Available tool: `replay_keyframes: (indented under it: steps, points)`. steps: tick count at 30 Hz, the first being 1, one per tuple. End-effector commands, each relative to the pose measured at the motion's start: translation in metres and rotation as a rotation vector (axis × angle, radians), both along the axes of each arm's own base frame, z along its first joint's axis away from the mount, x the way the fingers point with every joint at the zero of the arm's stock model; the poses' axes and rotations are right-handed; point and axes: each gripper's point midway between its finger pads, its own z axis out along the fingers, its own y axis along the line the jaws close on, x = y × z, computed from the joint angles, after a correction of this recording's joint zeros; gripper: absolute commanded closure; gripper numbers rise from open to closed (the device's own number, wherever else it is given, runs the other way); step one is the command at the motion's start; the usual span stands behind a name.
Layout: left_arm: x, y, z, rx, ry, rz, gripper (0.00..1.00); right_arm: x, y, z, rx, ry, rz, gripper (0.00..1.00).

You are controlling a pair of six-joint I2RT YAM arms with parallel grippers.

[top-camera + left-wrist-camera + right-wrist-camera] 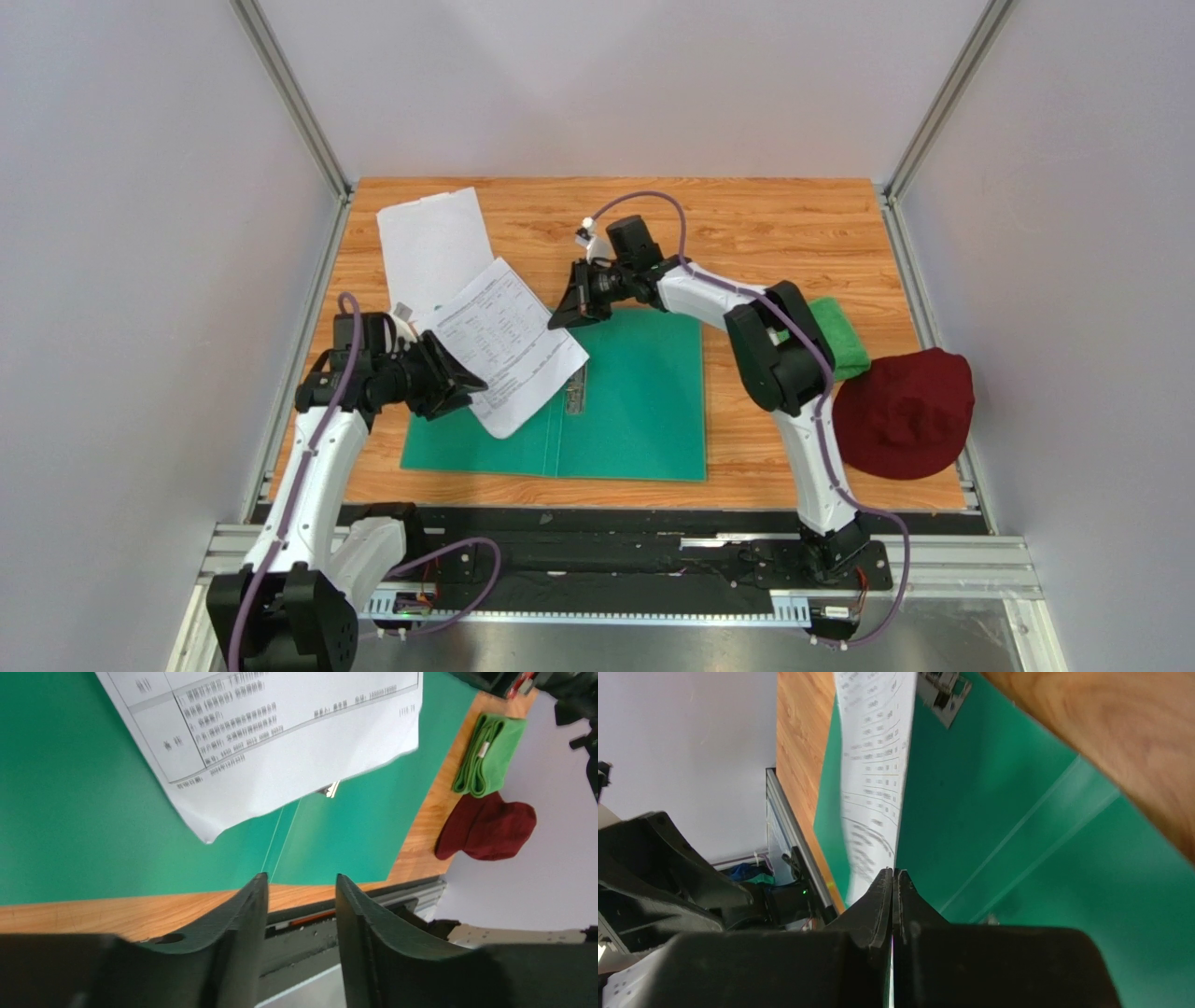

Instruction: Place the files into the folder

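Note:
The teal-green folder (631, 406) lies open and flat on the wooden table (786, 224). A printed sheet of the files (508, 343) rests slanted over the folder's left half. A second sheet, blank side up (432, 241), lies behind it at the back left. My right gripper (568, 311) is shut on the printed sheet's far right edge; in the right wrist view the paper (875, 777) runs straight into the closed tips (894, 875). My left gripper (460, 381) stands open just off the sheet's near left edge, its fingers (256, 910) holding nothing, above the folder (70, 812).
A metal clip (577, 399) sits along the folder's centre crease. A folded bright green cloth (839, 336) and a maroon cap (909, 413) lie at the right side of the table. A black rail (631, 532) runs along the near edge.

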Motion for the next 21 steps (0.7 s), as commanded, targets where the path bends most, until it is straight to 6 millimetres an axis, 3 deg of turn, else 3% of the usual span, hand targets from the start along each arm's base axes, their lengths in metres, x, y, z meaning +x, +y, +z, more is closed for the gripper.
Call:
replay_keyframes:
  steps: [1, 2, 5, 9, 11, 16, 18, 21]
  points:
    - [0.011, 0.004, 0.053, 0.071, -0.213, -0.067, 0.46, 0.001, -0.053, 0.088, -0.022, -0.098, -0.117, 1.00]
    - [0.012, 0.005, 0.058, 0.079, -0.233, -0.073, 0.43, -0.003, -0.072, 0.104, -0.033, -0.125, -0.145, 1.00]
    - [0.018, 0.005, 0.076, 0.100, -0.289, -0.104, 0.41, -0.017, -0.109, 0.108, -0.098, -0.134, -0.195, 1.00]
    - [0.026, 0.000, 0.086, 0.086, -0.313, -0.152, 0.41, -0.060, -0.160, 0.095, -0.140, -0.086, -0.269, 1.00]
    - [0.031, 0.000, 0.081, 0.085, -0.297, -0.157, 0.40, -0.067, -0.182, 0.083, -0.179, -0.085, -0.341, 1.00]
    - [0.043, -0.005, 0.069, 0.062, -0.266, -0.170, 0.39, -0.094, -0.207, 0.056, -0.157, -0.081, -0.517, 1.00]
    - [0.047, -0.011, 0.068, 0.050, -0.264, -0.182, 0.33, -0.097, -0.218, 0.040, -0.189, -0.060, -0.583, 1.00]
    - [0.048, -0.020, 0.064, 0.044, -0.252, -0.212, 0.33, -0.108, -0.219, 0.024, -0.152, -0.006, -0.620, 1.00]
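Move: The right half of the folder, where my right hand is taking the sheet, has its middle about 9 cm back, 13 cm to the right and 7 cm below that hand. The metal clip lies 8 cm back, 4 cm right and just as low. The held sheet's middle is 4 cm back and 9 cm left, about level. From my left hand, the right half's middle is some 9 cm ahead, 26 cm right and 13 cm down. Keeping its pinch on the sheet's edge, my right hand sweeps the sheet some 22 cm right and 13 cm back over the folder's right half, arching up about 12 cm and then down again while turning clockwise by nearly 30 degrees. My left hand, already off the sheet, opens wider, lifts about 8 cm and sinks slightly, easing forward. ##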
